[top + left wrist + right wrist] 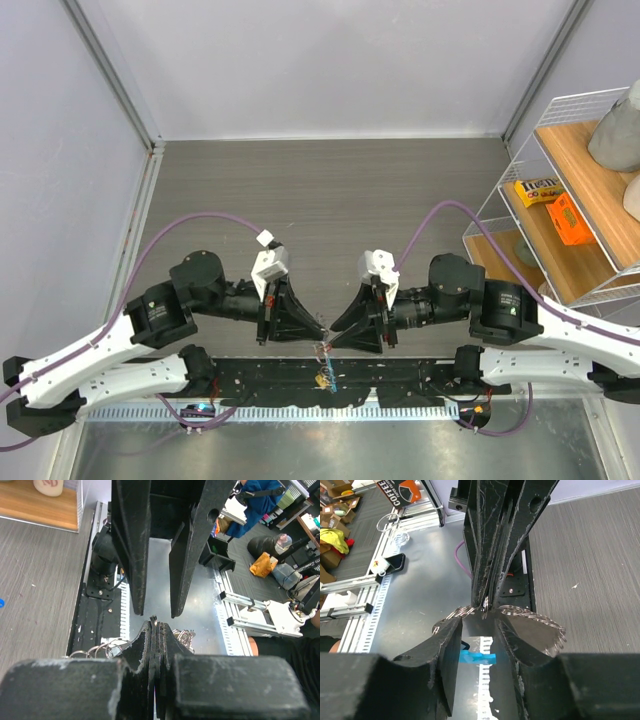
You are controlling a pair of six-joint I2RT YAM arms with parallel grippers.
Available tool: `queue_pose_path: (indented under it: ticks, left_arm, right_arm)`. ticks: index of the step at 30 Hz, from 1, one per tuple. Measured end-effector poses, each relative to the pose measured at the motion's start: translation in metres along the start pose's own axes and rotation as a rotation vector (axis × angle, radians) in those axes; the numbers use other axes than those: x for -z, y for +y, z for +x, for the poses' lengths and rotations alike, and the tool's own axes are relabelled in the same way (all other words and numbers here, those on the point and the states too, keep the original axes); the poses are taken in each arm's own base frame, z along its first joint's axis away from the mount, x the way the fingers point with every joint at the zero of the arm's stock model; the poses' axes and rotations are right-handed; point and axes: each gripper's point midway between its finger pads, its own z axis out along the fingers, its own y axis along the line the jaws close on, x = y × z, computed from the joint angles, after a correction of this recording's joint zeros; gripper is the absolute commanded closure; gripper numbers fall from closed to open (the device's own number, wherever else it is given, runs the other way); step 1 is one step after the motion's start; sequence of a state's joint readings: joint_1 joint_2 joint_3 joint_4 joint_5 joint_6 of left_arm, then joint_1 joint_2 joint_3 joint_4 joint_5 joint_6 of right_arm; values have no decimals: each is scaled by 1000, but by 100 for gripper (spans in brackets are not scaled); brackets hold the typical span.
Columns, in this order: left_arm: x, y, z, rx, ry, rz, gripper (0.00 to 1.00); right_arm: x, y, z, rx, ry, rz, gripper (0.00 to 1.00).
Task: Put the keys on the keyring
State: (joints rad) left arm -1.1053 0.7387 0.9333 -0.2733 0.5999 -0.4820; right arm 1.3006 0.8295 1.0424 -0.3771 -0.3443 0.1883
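The keyring [535,616] is a thin silvery jagged loop hanging in the air between the two arms, and its coils also show in the left wrist view [95,650]. My left gripper [154,621] is shut on the keyring's wire, a short end of which pokes out at the tips. My right gripper [479,622] faces it, open, its fingers [451,645] on either side of the ring just under the left tips. A light-blue band [477,657] hangs below. In the top view a small yellow and blue cluster [325,379] dangles under both grippers [327,340]; I cannot make out single keys.
A black mounting rail [250,380] and a metal bench surface [300,450] lie beneath the grippers. At the right stands a white wire shelf [520,150] with wooden boards, an orange box [567,218] and a yellow bag [536,190]. Grey wood-grain table [330,200] stretches behind the arms.
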Motion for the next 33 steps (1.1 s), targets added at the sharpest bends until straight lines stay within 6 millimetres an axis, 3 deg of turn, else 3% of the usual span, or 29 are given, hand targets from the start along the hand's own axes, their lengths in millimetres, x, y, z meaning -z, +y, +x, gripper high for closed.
queue_pose_path:
  ticks: [16,33]
  left_arm:
    - [1,1,7,7,27,-5,100]
    - [-1,-1,7,12,42,13,100]
  right_arm:
    - [-5,-2,3,-9,24,3,67]
    - [-10,-4,6,-17,67,5,90]
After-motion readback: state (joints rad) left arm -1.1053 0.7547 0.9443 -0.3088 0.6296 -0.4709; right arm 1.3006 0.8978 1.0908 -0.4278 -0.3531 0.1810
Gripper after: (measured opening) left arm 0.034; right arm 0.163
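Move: The small metal end of the keyring, poking out of the left fingers' grip, lies about 2 cm to the right hand's left and 1 cm lower, level fore and aft; from the left hand it is some 2 cm to its right. The blue tag hangs roughly 8 cm below the right hand, 2 cm back and 1 cm to its left, the yellow-headed key about 8 cm below, 3 cm back and 3 cm to its left. The keyring's metal end stays pinched in the left fingertips, that hand holding practically still in the air, while the right hand, its part-open fingers already either side of that end, eases about 1 cm left and 1 cm down onto it. The right fingers then close nearly shut and pinch it right against the left tips, with hardly any wrist turn. ##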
